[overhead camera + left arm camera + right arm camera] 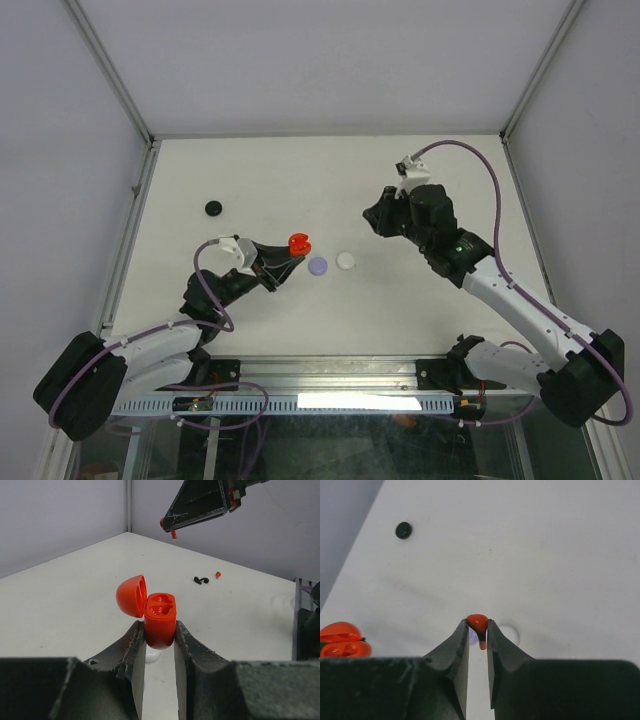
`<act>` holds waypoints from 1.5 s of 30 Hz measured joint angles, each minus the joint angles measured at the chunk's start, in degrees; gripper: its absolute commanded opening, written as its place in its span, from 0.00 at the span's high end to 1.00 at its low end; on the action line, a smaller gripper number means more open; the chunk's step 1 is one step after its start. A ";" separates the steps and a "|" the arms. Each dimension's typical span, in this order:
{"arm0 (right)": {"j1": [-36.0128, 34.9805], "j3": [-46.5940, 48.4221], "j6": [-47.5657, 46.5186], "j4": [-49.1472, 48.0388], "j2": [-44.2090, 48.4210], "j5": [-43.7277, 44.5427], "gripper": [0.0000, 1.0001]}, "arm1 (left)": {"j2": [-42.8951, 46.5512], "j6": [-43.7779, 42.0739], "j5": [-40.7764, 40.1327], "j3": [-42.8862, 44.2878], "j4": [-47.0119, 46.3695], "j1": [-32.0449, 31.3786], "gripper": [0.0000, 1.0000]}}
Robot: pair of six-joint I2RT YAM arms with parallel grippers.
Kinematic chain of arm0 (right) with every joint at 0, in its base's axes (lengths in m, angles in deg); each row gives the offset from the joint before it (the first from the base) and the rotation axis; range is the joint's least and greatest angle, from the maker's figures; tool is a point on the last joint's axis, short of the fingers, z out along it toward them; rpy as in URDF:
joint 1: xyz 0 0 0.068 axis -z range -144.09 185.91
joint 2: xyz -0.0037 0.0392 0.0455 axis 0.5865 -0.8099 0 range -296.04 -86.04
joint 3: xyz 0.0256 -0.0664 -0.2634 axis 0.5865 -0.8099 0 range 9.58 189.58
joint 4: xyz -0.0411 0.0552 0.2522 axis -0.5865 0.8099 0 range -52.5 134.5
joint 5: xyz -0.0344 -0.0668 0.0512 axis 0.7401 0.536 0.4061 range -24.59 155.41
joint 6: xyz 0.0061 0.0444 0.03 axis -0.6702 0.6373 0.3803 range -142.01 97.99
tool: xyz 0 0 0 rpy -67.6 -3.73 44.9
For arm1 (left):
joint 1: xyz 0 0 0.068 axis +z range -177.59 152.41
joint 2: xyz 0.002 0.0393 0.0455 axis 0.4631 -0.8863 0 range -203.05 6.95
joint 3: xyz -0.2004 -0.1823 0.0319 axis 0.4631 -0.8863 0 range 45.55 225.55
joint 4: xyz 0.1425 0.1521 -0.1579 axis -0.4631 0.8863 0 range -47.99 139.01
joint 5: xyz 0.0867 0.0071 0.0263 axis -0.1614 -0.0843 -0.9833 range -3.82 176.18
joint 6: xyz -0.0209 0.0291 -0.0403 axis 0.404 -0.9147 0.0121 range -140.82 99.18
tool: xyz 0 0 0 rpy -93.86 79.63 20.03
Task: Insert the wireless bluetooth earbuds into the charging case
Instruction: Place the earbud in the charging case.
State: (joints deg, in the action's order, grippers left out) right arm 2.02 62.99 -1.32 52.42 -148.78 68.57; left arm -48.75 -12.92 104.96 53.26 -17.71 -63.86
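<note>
A red charging case (160, 617) stands upright with its lid (132, 596) flipped open to the left, and two empty sockets show on top. My left gripper (160, 631) is shut on the case's lower body and holds it above the table; seen from above, the case (298, 243) is left of centre. My right gripper (478, 628) is shut on a small red earbud (478, 623), its stem pointing down between the fingers. That gripper (368, 218) hovers to the right of the case and above it, apart from it. From the left wrist, the earbud (173, 532) pokes out of the right gripper's tip.
A purple disc (318, 266) and a white disc (346, 260) lie on the table between the arms. A black disc (213, 208) lies at the far left. A small black curled piece (201, 580) and a tiny red bit (218, 574) lie beyond the case.
</note>
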 measured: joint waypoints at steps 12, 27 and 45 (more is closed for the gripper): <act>-12.55 -5.05 -1.16 -14.84 5.40 -1.79 0.90 | -4.94 -1.31 4.74 0.68 -6.88 0.00 1.00; -24.81 -8.39 -5.25 -29.42 3.93 -4.70 0.90 | -5.81 -2.80 10.54 3.19 -10.64 0.00 0.99; -27.17 -9.75 -8.59 -32.33 1.36 -3.34 0.90 | -5.09 -0.59 11.23 3.19 -12.39 0.00 0.99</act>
State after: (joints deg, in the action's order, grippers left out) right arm -25.15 53.24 -9.91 20.09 -147.43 65.22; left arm -53.85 -13.51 116.20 56.45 -30.11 -63.86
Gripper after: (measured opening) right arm 0.183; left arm 0.251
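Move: The left hand holds the open red charging case about 10 cm back and 16 cm left of the right hand, at nearly the same height. The right fingers already pinch the red earbud, which lies some 10 cm ahead and 16 cm right of the left hand. On the table, about 18 cm below the right hand, the white case sits 5 cm left and 1 cm back of that hand, the lavender case 11 cm left and 3 cm back. Leftwards and back, the right hand sweeps the pinched earbud about 18 cm to the open red case, rising about 7 cm, then easing down a little onto the tray's mouth; it turns some 30 degrees counter-clockwise while its fingers tip up towards level. The left hand keeps its grip and lifts the case about 4 cm to meet it, drifting slightly back and right and turning a little clockwise. ##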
